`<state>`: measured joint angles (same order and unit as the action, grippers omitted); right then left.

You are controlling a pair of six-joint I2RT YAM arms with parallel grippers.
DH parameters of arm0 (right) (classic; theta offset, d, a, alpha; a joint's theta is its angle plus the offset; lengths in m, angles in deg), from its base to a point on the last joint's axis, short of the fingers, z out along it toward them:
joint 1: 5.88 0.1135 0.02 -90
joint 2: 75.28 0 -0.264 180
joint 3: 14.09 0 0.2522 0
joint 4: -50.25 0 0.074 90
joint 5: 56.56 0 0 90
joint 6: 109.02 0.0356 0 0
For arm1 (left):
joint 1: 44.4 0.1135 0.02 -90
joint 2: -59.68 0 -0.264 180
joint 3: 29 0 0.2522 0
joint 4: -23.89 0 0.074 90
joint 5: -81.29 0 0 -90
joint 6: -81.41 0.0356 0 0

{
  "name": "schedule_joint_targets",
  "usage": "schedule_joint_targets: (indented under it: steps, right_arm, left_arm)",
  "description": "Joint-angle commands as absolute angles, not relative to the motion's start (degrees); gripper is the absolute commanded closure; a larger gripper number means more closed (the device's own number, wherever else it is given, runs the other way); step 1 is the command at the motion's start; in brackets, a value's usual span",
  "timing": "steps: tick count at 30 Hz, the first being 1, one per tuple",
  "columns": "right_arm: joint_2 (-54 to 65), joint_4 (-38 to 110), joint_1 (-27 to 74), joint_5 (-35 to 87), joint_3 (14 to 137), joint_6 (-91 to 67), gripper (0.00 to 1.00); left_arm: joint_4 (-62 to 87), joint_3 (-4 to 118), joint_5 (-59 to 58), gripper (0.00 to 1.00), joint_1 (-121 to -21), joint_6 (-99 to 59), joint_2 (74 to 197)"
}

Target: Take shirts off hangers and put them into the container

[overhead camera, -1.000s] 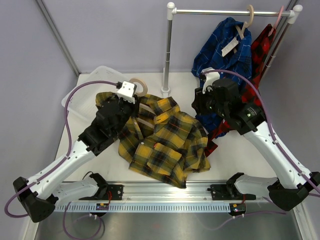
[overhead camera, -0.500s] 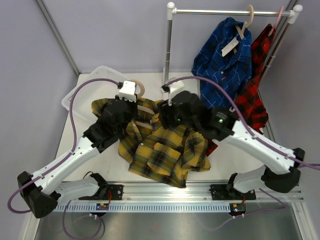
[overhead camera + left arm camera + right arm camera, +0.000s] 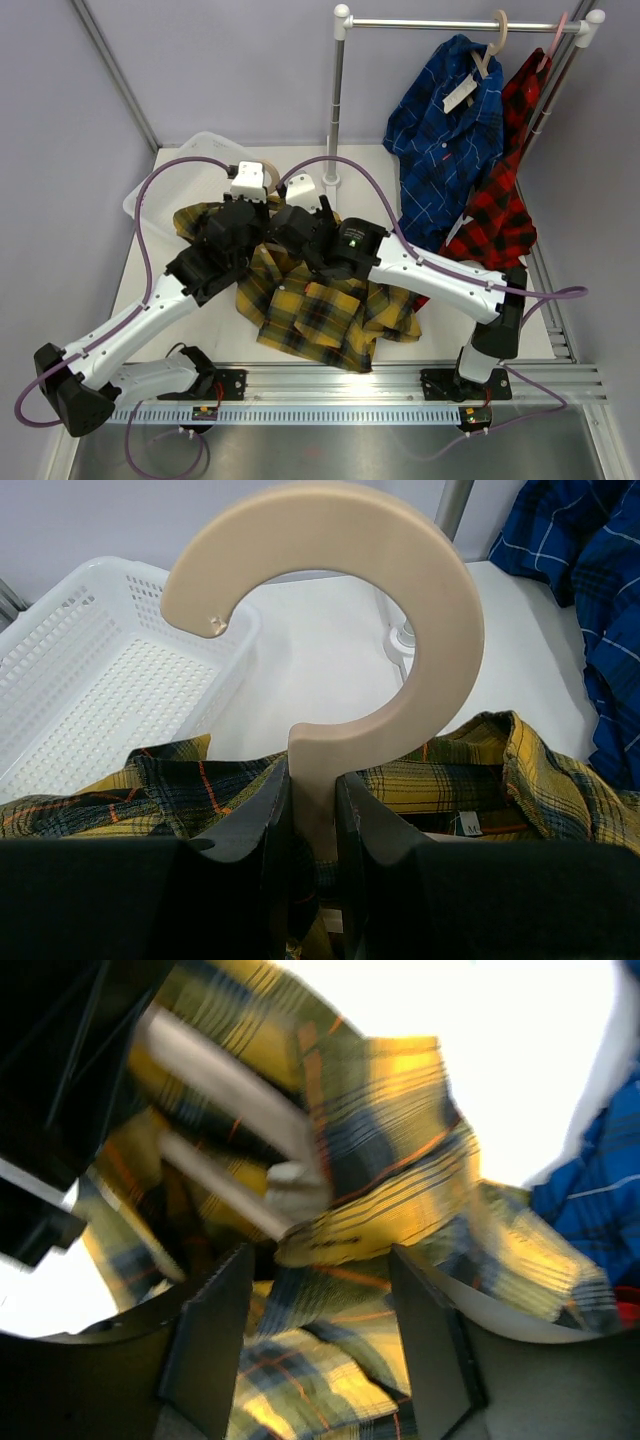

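Observation:
The yellow-and-black shirt (image 3: pixel 320 310) lies spread on the table, still on its beige hanger (image 3: pixel 400 600). My left gripper (image 3: pixel 312 800) is shut on that hanger's neck just below the round hook (image 3: pixel 264 174). My right gripper (image 3: pixel 318 1265) stands open right over the shirt's collar (image 3: pixel 390 1130), close beside the left gripper (image 3: pixel 255 205), with cloth lying between its fingers (image 3: pixel 215 1340) but not pinched. The blue shirt (image 3: pixel 445 130) and the red-and-black shirt (image 3: pixel 500 210) hang on their hangers (image 3: pixel 497 30) from the rack. The white container (image 3: pixel 160 190) sits at the back left.
The rack's white-and-steel post (image 3: pixel 335 100) stands just behind the yellow shirt, its foot near the hanger hook. The container's slotted wall (image 3: pixel 100 680) is close on the left of the left gripper. The blue shirt (image 3: pixel 600 1190) hangs to the right.
My right arm has swung left from beside the blue shirt to over the yellow shirt's collar, and its jaws have opened. The left gripper has kept its grip on the hanger.

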<state>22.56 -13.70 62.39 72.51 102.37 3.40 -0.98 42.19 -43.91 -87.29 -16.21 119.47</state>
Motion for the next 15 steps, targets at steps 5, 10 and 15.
schedule_joint_targets:
  steps: [5,10,15]
  right_arm:
    - [25.09,-16.50,62.50,85.82,107.16,7.44,0.48]
    - [25.35,-15.63,61.53,84.60,105.94,7.44,0.64]
    - [23.61,-15.98,60.48,83.90,103.75,7.35,0.88]
  left_arm:
    - [2.93,44.79,-47.11,1.00,-87.29,-17.82,117.60]
    - [2.92,44.70,-46.94,1.00,-87.20,-18.09,117.25]
    - [2.84,44.61,-47.38,1.00,-87.20,-17.56,116.90]
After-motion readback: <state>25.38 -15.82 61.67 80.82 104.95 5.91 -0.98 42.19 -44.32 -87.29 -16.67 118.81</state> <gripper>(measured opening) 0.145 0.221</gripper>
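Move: The near fold of the yellow plaid shirt at the hanger's right shoulder lies some 2 cm ahead of the right hand, 1 cm right and 1 cm below; from the left hand it is about 1 cm back, 9 cm right and 4 cm lower. The hanger neck sits some 3 cm ahead, 8 cm left and 3 cm above the right hand, the container about 11 cm ahead and 30 cm left, on the table, and the hanging blue shirt roughly 12 cm ahead and 28 cm right. The yellow shirt's fold beside the hanger's right shoulder is taken between the right fingers, which go from well open to nearly shut as the hand eases about 2 cm forward and a little right, turning some 10 degrees, mostly clockwise. The left hand stays put and keeps its pinch on the hanger neck. ##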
